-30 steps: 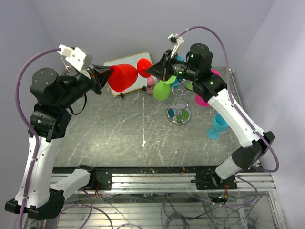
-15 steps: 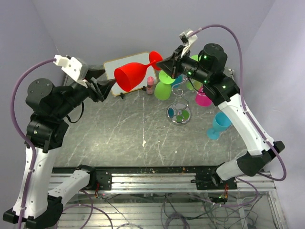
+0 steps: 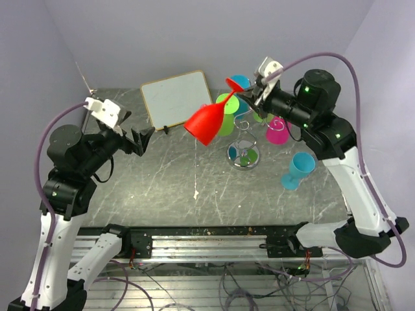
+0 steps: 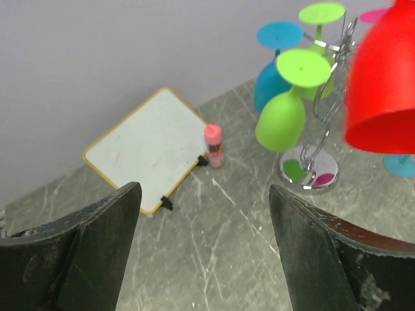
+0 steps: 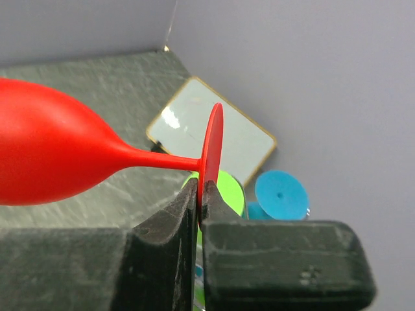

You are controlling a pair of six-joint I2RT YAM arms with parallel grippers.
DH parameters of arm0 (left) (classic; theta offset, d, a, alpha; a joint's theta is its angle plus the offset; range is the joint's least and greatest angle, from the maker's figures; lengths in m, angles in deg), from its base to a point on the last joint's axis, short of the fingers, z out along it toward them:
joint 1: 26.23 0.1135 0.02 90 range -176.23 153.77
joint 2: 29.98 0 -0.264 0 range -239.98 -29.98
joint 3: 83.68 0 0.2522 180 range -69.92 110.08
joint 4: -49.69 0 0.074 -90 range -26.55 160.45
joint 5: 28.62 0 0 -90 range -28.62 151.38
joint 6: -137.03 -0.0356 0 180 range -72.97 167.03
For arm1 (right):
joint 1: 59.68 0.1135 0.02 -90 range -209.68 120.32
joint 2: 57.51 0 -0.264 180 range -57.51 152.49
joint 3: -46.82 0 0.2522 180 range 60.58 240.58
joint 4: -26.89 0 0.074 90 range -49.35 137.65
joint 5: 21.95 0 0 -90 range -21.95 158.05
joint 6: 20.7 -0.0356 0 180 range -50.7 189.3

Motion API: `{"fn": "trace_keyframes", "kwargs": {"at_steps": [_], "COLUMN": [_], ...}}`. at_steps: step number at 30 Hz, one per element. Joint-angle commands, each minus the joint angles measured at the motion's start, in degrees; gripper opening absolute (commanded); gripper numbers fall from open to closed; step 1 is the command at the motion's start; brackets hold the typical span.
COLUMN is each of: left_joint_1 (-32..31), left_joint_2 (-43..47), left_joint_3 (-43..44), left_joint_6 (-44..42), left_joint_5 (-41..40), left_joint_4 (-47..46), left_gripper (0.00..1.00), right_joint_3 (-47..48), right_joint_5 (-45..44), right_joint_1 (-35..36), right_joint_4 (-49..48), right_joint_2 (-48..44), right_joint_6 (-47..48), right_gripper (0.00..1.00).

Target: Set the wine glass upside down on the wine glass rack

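Note:
The red wine glass hangs in the air, tilted with its bowl low and to the left. My right gripper is shut on the rim of its round foot; the bowl sticks out to the left of the jaws. The wine glass rack, silver wire on a shiny round base, stands just right of the bowl. In the left wrist view the rack sits beside the red bowl. My left gripper is open and empty, apart from the glass at mid-left.
A green glass, a blue one and a magenta one hang upside down on the rack. A cyan glass stands on the table at the right. The white board and a small pink bottle stand at the back.
My left gripper opened, let go of the red bowl and drew back to the left. My right arm carried the glass rightward by its foot, and the bowl swung down.

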Motion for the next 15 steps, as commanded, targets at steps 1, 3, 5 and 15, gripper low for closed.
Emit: {"fn": "trace_keyframes", "kwargs": {"at_steps": [1, 3, 5, 15], "left_joint_1": [1.1, 1.3, 1.6, 3.7], "left_joint_2": [0.9, 0.9, 0.9, 1.0], "left_joint_3": [-3.3, -4.4, -5.3, -8.7], "left_joint_6": [-2.4, -3.0, -3.5, -3.8], "left_joint_5": [-1.3, -1.1, -0.8, 2.1], "left_joint_4": [0.9, 1.0, 1.1, -0.4], "left_gripper": [0.90, 0.91, 0.91, 0.89], "right_joint_3": [1.7, 0.6, -1.4, -11.8], "right_joint_5": [2.1, 3.3, 3.8, -10.0], "right_joint_1": [-0.2, -0.4, -0.9, -1.4], "right_joint_4": [10.6, 14.7, 17.6, 19.4], "right_joint_2": [-4.4, -6.3, -8.4, -15.0], "right_joint_6": [17.0, 22.0, 27.1, 40.5], "right_gripper": [0.00, 0.00, 0.00, 0.00]}}
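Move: Just above the wine glass rack, the right hand holds the red glass by its foot; the empty front hooks lie about 9 cm to its right, 4 cm back and 9 cm below. Roughly 16 cm below it hang a green glass 5 cm left and 4 cm ahead, a blue one 12 cm ahead and 1 cm right, and a magenta one 18 cm right and 3 cm ahead. From the left hand, those hooks are some 44 cm right, 3 cm ahead and 5 cm lower. Swinging to its right and back towards the rack's empty front side, the right hand keeps its pinch on the red glass's foot and sinks, faster near the end, each part about 5 to 7 cm. Its wrist rolls some 30 degrees, left side dropping, to bring the bowl down under the foot. The empty left hand lowers about 7 cm, fingers staying wide open. ##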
